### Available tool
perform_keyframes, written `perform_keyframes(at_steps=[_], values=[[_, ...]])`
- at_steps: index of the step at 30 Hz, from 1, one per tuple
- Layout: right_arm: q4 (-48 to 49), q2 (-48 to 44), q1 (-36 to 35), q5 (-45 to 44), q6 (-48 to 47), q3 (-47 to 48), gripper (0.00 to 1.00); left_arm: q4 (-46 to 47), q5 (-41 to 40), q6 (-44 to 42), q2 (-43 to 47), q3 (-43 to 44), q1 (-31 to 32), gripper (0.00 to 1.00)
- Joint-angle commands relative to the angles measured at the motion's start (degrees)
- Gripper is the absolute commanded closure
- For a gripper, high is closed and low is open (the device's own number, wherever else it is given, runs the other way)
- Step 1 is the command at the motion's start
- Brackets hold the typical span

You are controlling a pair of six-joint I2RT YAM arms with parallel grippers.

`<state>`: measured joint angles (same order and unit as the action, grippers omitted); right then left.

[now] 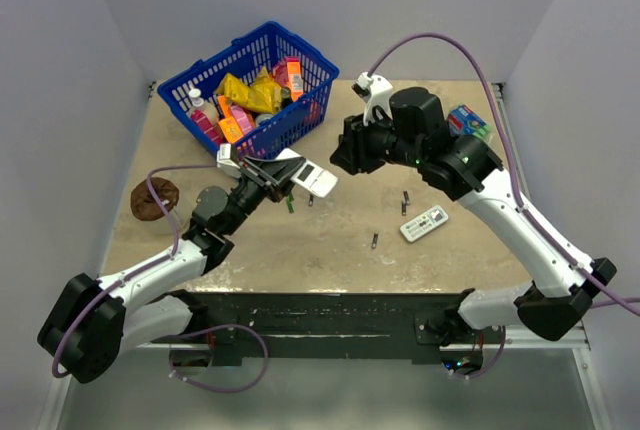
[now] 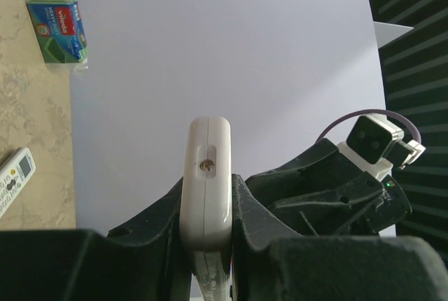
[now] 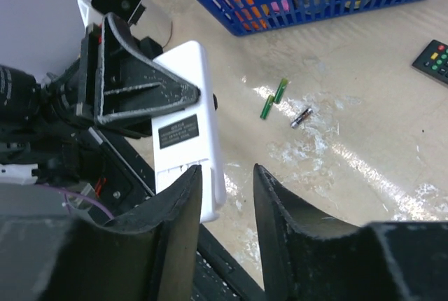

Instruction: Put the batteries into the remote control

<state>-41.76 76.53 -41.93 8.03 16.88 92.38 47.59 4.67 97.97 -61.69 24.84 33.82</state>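
Observation:
My left gripper (image 2: pixel 208 210) is shut on the remote control (image 2: pixel 206 175), a short white one held edge-on above the table (image 1: pixel 330 250). In the right wrist view its back (image 3: pixel 185 126) faces up, with a dark label. My right gripper (image 3: pixel 227 196) hovers open over the remote's free end, nothing between its fingers; the left fingertip overlaps the remote's edge. Two green batteries (image 3: pixel 280 91) (image 3: pixel 267 107) and a dark one (image 3: pixel 301 117) lie on the table beyond. From above, more dark batteries (image 1: pixel 407 202) (image 1: pixel 375 241) lie near the middle.
A blue basket (image 1: pixel 300 128) of packets stands at the back left. A white remote with grey buttons (image 1: pixel 424 223) lies right of centre, a green packet (image 1: pixel 467 120) at the back right, a brown round object (image 1: pixel 153 198) at the left. A black remote (image 3: pixel 432 59) shows near the basket.

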Motion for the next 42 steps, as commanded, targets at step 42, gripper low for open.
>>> perform_keyframes(at_steps=[42], values=[[7.75, -3.14, 0.80, 11.66, -3.44, -6.34, 0.86, 8.22, 1.40, -0.50, -2.03, 2.67, 0.19, 1.00]])
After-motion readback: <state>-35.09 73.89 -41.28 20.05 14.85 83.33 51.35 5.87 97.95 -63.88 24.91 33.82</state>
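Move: About 4 cm to the right hand's left, some 2 cm back and 4 cm below it is the battery cover on the remote control. The left gripper's tips hold the remote roughly 10 cm left of the right hand, 1 cm back and 2 cm lower. On the table, some 32 cm below, a dark battery lies about 4 cm ahead and 7 cm left, the green batteries 5 cm ahead and 13 cm left. From the left hand, the cover lies about 6 cm right, 1 cm back and 2 cm down. Drawing back and sinking about 2.5 cm each way, the right hand eases in over the battery cover, first quickly back and down, then slowly left by nearly 2 cm and a little lower. Its wrist turns some 10 degrees counter-clockwise and its half-open fingers close to a narrow tip at the cover's upper edge; contact can't be made out. The left hand keeps its grip on the remote, practically still. ##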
